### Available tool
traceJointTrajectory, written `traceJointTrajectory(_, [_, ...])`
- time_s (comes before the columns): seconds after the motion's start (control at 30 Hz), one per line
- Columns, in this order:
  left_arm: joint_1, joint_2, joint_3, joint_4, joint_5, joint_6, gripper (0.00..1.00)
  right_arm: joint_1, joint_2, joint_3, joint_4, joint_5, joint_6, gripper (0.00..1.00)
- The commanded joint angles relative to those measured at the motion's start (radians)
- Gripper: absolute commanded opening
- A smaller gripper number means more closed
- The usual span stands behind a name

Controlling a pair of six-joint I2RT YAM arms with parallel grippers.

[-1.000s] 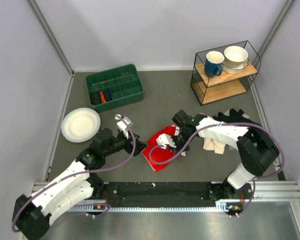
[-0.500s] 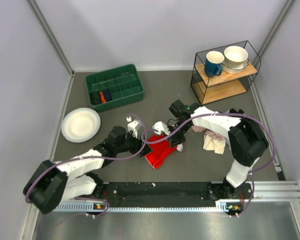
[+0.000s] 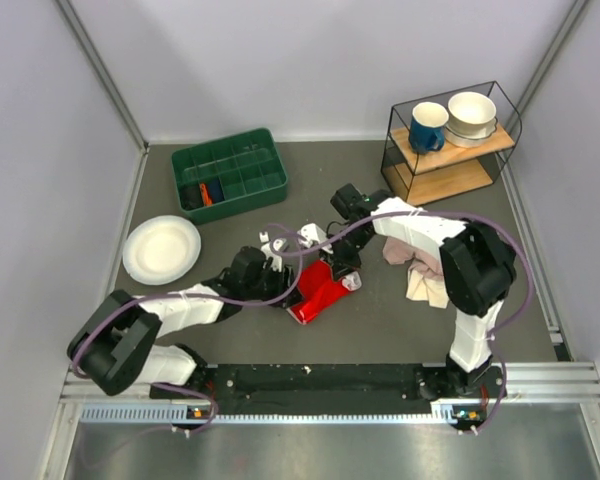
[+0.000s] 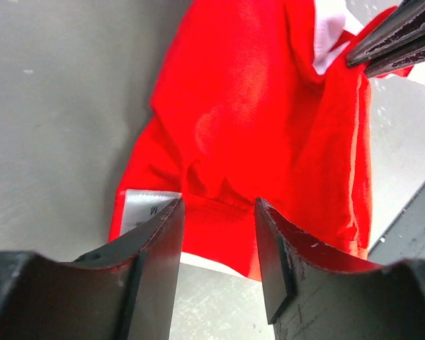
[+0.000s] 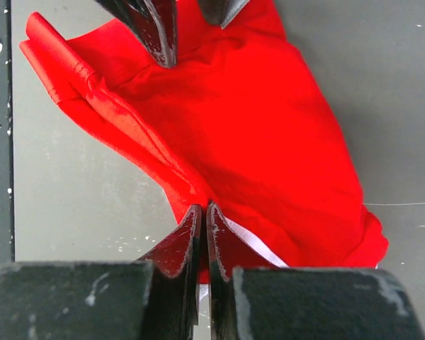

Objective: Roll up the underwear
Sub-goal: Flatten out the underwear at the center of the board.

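The red underwear [image 3: 318, 293] lies bunched on the grey table between both arms. In the left wrist view its red cloth [image 4: 262, 120] takes up the middle of the frame, with a white label at its near edge. My left gripper [image 3: 283, 284] is open at the underwear's left edge; its jaws [image 4: 216, 216] straddle the near hem without closing. My right gripper [image 3: 340, 268] is shut on a fold of the underwear [image 5: 248, 134] at its right edge, and in its own view the gripper [image 5: 202, 212] pinches red cloth beside the white trim. Each wrist view shows the other gripper's fingertips at its top edge.
A pink-and-beige cloth [image 3: 422, 276] lies right of the underwear. A green divided bin [image 3: 230, 172] stands at the back left and a white plate [image 3: 161, 249] at the left. A wire shelf [image 3: 450, 150] with a blue mug [image 3: 427, 126] and white bowls [image 3: 472, 113] stands at the back right.
My left arm has reached right to the underwear's edge. My right gripper has moved left and farther back. The underwear has gone from spread out to a narrower bunch.
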Motion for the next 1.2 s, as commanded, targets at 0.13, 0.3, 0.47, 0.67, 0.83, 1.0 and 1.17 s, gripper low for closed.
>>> traceJointTrajectory(0.13, [0.016,-0.303,0.022,-0.196,-0.304,-0.006,0.62,-0.016,0.104,0.137,-0.027,-0.009,0.074,0.0])
traceJointTrajectory(0.3, [0.029,-0.458,0.004,-0.255,-0.249,0.031,0.67,-0.021,0.152,0.194,-0.035,-0.017,0.111,0.0])
traceJointTrajectory(0.47, [0.028,-0.495,-0.049,-0.145,-0.013,0.106,0.69,-0.028,0.187,0.234,-0.047,-0.023,0.14,0.0])
traceJointTrajectory(0.67, [0.01,-0.456,-0.076,0.03,0.119,0.146,0.79,-0.033,0.215,0.258,-0.053,-0.026,0.153,0.0])
traceJointTrajectory(0.83, [-0.032,-0.38,-0.021,-0.007,0.126,0.186,0.93,-0.033,0.229,0.269,-0.055,-0.031,0.157,0.0])
traceJointTrajectory(1.0, [-0.101,-0.323,0.073,-0.132,0.023,0.259,0.96,-0.034,0.23,0.272,-0.058,-0.035,0.156,0.0])
traceJointTrajectory(1.17, [-0.164,-0.249,0.127,-0.207,-0.068,0.295,0.95,-0.034,0.232,0.274,-0.058,-0.037,0.159,0.0])
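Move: The red underwear, bunched, has its middle about 7 cm right of the left hand and roughly level with it, some 2 cm lower. From the right hand, which already pinches its far edge, that middle lies about 4 cm back, 5 cm to the left and 5 cm below. The pink cloth lies some 14 cm to the right hand's right and 5 cm farther out; the white plate is about 30 cm left of the left hand and 10 cm ahead. The underwear stays pinched in the shut right fingers, which drag it about 4 cm forward and left, sinking some 2 cm, then hold nearly still. The half-open left hand lifts off the near-left part of the cloth, swinging left and a little forward, then comes back right and towards the base, ending about 8 cm higher with its fingers wide open and turned clockwise. ##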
